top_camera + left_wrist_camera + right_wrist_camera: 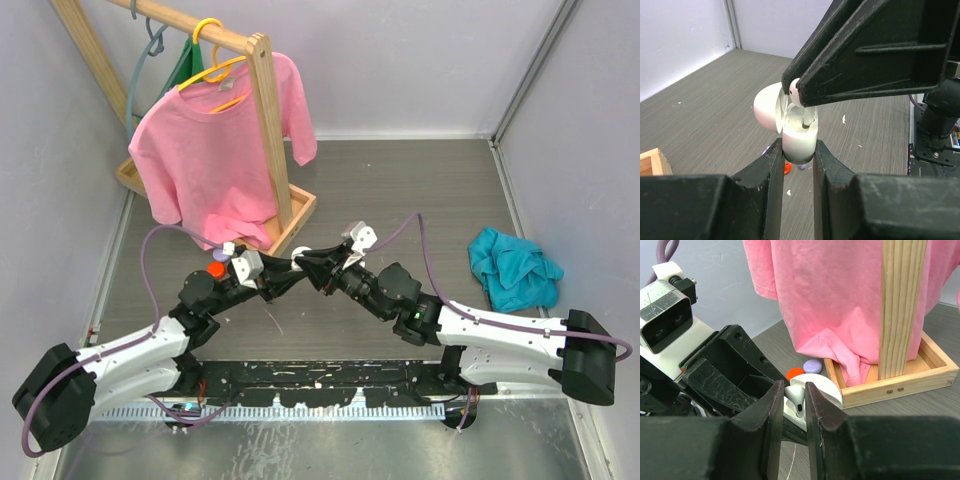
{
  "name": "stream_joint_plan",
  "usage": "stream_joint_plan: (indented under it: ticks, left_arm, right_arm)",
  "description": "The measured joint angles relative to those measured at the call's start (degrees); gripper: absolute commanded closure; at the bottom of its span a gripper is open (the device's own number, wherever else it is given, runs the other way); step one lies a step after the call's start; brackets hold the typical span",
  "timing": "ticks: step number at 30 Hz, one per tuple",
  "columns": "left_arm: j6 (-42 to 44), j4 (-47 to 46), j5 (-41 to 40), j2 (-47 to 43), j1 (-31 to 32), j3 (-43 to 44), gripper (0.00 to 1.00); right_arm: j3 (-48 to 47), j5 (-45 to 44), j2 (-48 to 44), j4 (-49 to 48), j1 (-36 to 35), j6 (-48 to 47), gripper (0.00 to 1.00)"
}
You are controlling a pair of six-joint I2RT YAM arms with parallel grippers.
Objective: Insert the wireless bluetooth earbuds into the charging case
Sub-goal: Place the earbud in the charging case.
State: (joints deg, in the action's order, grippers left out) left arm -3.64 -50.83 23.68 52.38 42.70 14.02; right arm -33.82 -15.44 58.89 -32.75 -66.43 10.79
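Note:
My left gripper [799,151] is shut on the body of a white charging case [799,142], held upright above the table with its lid [767,107] swung open to the left. My right gripper [795,394] is shut on a white earbud [796,400], whose stem points down into the open case [824,388]. In the left wrist view the earbud's round head [795,91] shows between the right gripper's fingertips [805,85], right above the case's opening. From above, both grippers meet at the case [299,262] mid-table.
A small orange round case [794,373] and a purple one [813,366] lie on the table beside the wooden rack base [900,385]. A pink T-shirt [215,150] hangs on the rack. A teal cloth [513,268] lies at the right.

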Motion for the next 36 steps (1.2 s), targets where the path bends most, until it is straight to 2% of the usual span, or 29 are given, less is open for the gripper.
stream_joint_plan:
  ticks: [7, 17, 25, 36]
  left_arm:
    - [-0.07, -0.02, -0.15, -0.2, 0.0, 0.0, 1.0]
    - [-0.07, -0.15, -0.24, -0.26, 0.0, 0.0, 1.0]
    - [0.2, -0.72, -1.03, -0.26, 0.0, -0.7, 1.0]
    - [2.64, 1.77, -3.72, -5.75, 0.0, -3.41, 1.0]
  right_arm:
    - [0.11, 0.02, -0.02, 0.35, -0.24, -0.07, 0.75]
    - [0.11, 0.04, -0.15, 2.05, -0.26, 0.09, 0.46]
    - [-1.55, -0.83, -2.89, 9.07, -0.26, -0.24, 0.4]
    - [-14.51, -8.5, -2.19, 29.66, 0.83, -0.63, 0.36]
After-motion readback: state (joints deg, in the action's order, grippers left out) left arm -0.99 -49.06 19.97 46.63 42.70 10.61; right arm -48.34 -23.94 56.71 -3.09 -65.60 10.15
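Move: The right hand already holds the earbud at the open case; the case's middle lies about 1 cm ahead, 2 cm left and 2 cm below. On the table some 22 cm below this hand, the orange disc lies about 9 cm ahead and 20 cm left, the purple disc 13 cm ahead and 19 cm left, and the rack's tray end roughly 18 cm ahead and 7 cm left. From the left hand, still gripping the case, its middle is about 2 cm right, 1 cm ahead and 1 cm above. The right hand eases the earbud about 1 cm down into the open case while the left keeps its pinch on the case, and the right fingers open partway through that descent to let go. They then draw off the case to the right by some 3 cm, forward about 2 cm and up about 2.5 cm from the low point, rolling and turning clockwise about 10 degrees each, as the left hand finally carries the case 1.5 cm left, away from them. ##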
